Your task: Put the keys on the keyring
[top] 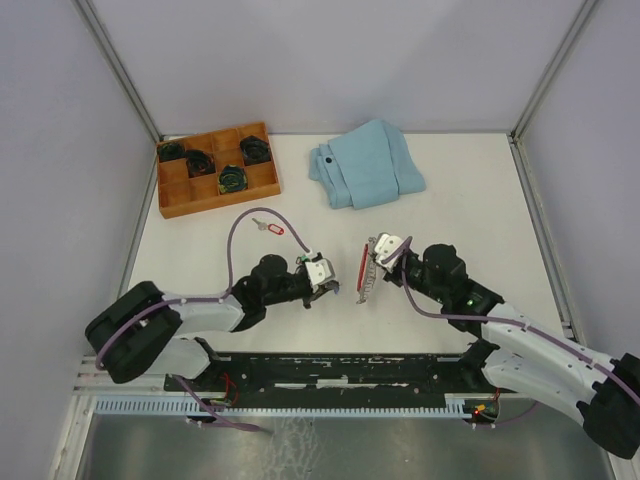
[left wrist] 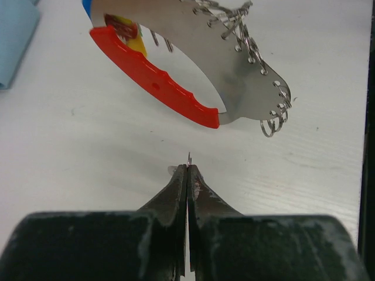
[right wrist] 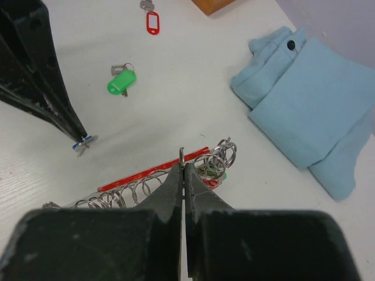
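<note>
My right gripper [right wrist: 183, 167] [top: 375, 262] is shut on one metal loop of the keyring [top: 362, 270], a red strip [left wrist: 155, 85] on a silvery plate with a row of loops [right wrist: 126, 193]. Coloured tags [left wrist: 128, 32] [right wrist: 214, 177] hang bunched at one end of it. My left gripper [left wrist: 188, 167] [top: 332, 287] is shut on a small key with a blue tag [right wrist: 82, 144], a thin metal edge poking past its tips, a short way left of the keyring. Two more keys lie on the table: one with a green tag [right wrist: 122, 82], one with a red tag [right wrist: 152, 22] [top: 272, 227].
A folded light-blue cloth [top: 365, 165] [right wrist: 304, 99] lies at the back, right of centre. A wooden compartment tray [top: 170, 205] with dark round items stands at the back left. A purple cable [top: 240, 225] arcs over the left arm.
</note>
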### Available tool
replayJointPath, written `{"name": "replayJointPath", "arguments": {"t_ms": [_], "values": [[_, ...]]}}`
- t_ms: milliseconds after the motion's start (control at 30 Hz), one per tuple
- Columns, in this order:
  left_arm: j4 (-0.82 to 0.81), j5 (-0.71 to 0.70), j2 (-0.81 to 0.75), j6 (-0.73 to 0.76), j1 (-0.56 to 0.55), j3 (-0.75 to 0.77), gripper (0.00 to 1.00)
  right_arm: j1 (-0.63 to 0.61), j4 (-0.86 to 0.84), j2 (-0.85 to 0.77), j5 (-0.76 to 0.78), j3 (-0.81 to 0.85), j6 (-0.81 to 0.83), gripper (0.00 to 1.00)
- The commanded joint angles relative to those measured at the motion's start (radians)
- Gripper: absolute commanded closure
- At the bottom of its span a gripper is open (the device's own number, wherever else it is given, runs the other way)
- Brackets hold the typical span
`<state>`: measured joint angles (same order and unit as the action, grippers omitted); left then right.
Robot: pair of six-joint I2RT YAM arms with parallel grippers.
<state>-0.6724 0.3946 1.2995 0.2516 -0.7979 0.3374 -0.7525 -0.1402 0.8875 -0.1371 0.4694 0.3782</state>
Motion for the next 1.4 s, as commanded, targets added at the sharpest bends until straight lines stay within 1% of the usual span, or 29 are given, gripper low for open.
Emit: {"name": "replayJointPath", "arguments": {"t_ms": [0, 133, 267, 400, 533, 633, 733, 900, 1133, 1233, 1367], "values": [[-0.217, -0.031, 0.143, -0.162, -0.063, 0.047, 0.97, -0.002, 0.032, -0.081, 0.113, 0.059, -0.080, 0.99], [-0.407, -0.028, 0.293, -0.270, -0.077, 0.076, 0.97, -0.002, 0.123, -0.128, 0.138, 0.088, -0.081, 0.99], [-0.464, -0.026, 0.394, -0.305, -0.101, 0.139, 0.97, -0.002, 0.164, -0.160, 0.145, 0.098, -0.088, 0.99], [-0.505, -0.025, 0.468, -0.343, -0.116, 0.182, 0.90, -0.002, 0.167, -0.171, 0.130, 0.096, -0.090, 0.99], [-0.577, -0.065, 0.499, -0.367, -0.114, 0.160, 0.83, -0.002, 0.173, -0.153, 0.098, 0.104, -0.087, 0.99], [-0.575, -0.104, 0.454, -0.363, -0.084, 0.114, 0.78, -0.002, 0.175, -0.138, 0.065, 0.112, -0.080, 0.99], [-0.562, -0.106, 0.389, -0.368, -0.021, 0.056, 0.73, -0.002, 0.173, -0.108, 0.027, 0.125, -0.072, 0.99], [-0.528, -0.065, 0.230, -0.334, 0.072, -0.031, 0.67, -0.002, 0.149, -0.032, -0.073, 0.150, -0.060, 0.99], [-0.286, -0.035, -0.043, -0.172, 0.105, -0.066, 0.60, -0.002, 0.087, 0.113, -0.216, 0.184, -0.026, 0.99], [-0.246, 0.004, -0.133, -0.111, 0.110, -0.090, 0.58, -0.002, 0.035, 0.171, -0.298, 0.190, -0.018, 0.99], [-0.243, 0.080, -0.161, -0.057, 0.109, -0.105, 0.58, -0.002, -0.015, 0.248, -0.405, 0.208, -0.014, 0.99]]}}
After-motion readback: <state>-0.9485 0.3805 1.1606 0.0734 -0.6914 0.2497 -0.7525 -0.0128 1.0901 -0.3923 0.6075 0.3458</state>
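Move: The left fingers still pinch the blue-tagged key; the bare patch of table it is taken to lies about 8 cm to their right, 2 cm ahead and 8 cm below, almost straight under the right hand (1 cm to its right, 16 cm down). The right fingers still hold the keyring, whose middle sits roughly 6 cm right of the left hand, 2 cm ahead and 5 cm higher. The green-tagged key lies some 10 cm ahead of the left hand, 6 cm left and 9 cm down. Dipping nearly 4 cm and reaching quickly some 8 cm to the right, the left hand carries the blue-tagged key in below the keyring, opens to let go of it, then draws back left and rises well clear, fingers almost half open. The right hand keeps its grip on the keyring, easing right and up, then coming back left and down as it tips downward. ##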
